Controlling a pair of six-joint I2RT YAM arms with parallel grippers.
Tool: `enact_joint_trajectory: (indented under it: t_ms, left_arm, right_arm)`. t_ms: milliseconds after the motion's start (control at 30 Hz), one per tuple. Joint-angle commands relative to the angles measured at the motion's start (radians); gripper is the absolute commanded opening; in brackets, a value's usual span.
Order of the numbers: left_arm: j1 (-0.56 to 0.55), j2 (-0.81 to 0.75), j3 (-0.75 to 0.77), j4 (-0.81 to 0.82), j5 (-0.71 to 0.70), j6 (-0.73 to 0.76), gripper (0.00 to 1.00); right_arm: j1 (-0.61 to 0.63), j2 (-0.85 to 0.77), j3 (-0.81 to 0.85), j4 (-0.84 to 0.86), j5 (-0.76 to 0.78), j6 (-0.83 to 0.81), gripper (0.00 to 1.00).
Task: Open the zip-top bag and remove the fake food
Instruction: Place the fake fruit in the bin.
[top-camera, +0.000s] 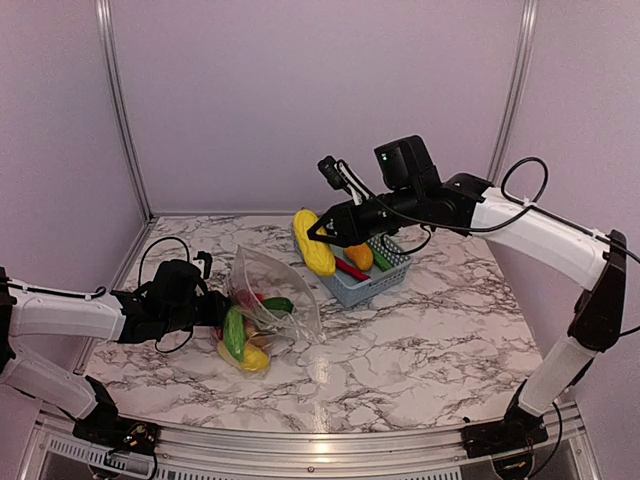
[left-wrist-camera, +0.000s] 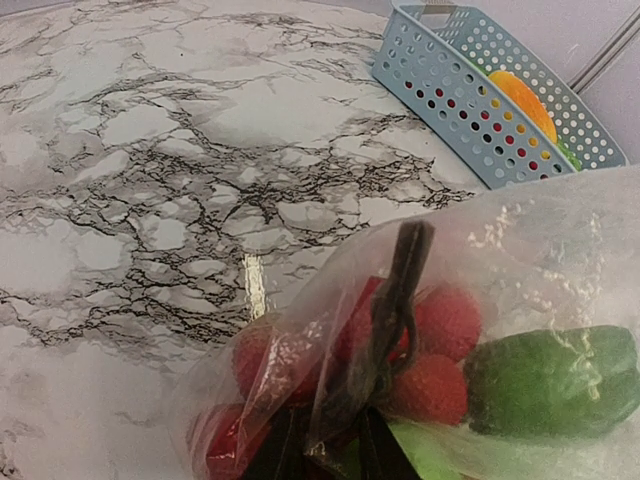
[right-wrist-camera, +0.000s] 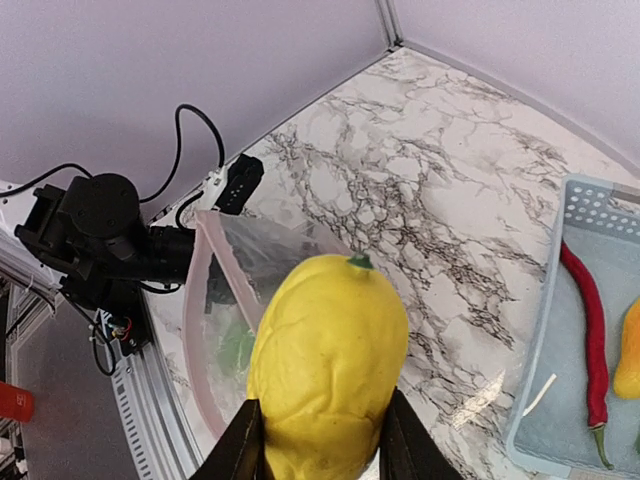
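The clear zip-top bag (top-camera: 272, 288) lies on the marble at the left, its mouth with a pink zip strip (right-wrist-camera: 199, 330) standing open. Fake food stays inside: red fruits (left-wrist-camera: 440, 335), a green piece (left-wrist-camera: 555, 380), a cucumber (top-camera: 235, 333) and a yellow piece (top-camera: 252, 358). My left gripper (top-camera: 214, 306) is shut on the bag's edge, with the film bunched between its dark fingers (left-wrist-camera: 268, 452). My right gripper (top-camera: 324, 233) hangs above the table between bag and basket, shut on a large yellow lemon-like piece (right-wrist-camera: 325, 365).
A blue-grey lattice basket (top-camera: 352, 289) stands right of the bag. It holds a red chilli (right-wrist-camera: 590, 340), an orange piece (right-wrist-camera: 629, 350) and a green piece (top-camera: 381, 259). Walls close in the back and both sides.
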Motion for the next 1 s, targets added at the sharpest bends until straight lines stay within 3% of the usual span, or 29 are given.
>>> enact_joint_trajectory:
  t_ms: [0, 200, 467, 733, 967]
  left_arm:
    - [0.010, -0.010, -0.003, -0.076, -0.006, 0.027, 0.22]
    - [0.010, -0.022, 0.000, -0.079, 0.004, 0.044, 0.22]
    - [0.009, -0.014, 0.021, -0.079, 0.034, 0.064, 0.22]
    - [0.010, -0.008, 0.038, -0.090, 0.051, 0.080, 0.22]
    - [0.009, -0.007, 0.042, -0.083, 0.057, 0.073, 0.22]
  right_arm:
    - [-0.076, -0.013, 0.017, 0.063, 0.078, 0.001, 0.32]
    - [-0.164, 0.069, 0.014, 0.175, 0.175, -0.035, 0.32]
    - [-0.251, 0.293, 0.114, 0.242, 0.269, -0.094, 0.31]
    - [-0.300, 0.546, 0.346, 0.188, 0.310, -0.094, 0.30]
    - [-0.310, 0.710, 0.513, 0.150, 0.343, 0.039, 0.32]
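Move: The blue bin that the yellow squash is being taken to has its middle about 25 cm ahead of the right hand, 9 cm to its right and some 25 cm below. In it, at a similar depth, the red chili lies about 24 cm ahead and 6 cm right of the hand, the orange fruit 27 cm ahead and 10 cm right. The open bag stands about 6 cm ahead and 14 cm left. From the left hand, the bin lies roughly 23 cm ahead, 30 cm right and a little lower. The yellow squash, still pinched in the right fingers, is swept forward about 28 cm towards the bin, drifting some 6 cm right, level at first and then sinking about 13 cm over the bin while the wrist turns roughly 30 degrees clockwise. The fingers keep their grip; the left hand stays put, still holding the bag's edge. ##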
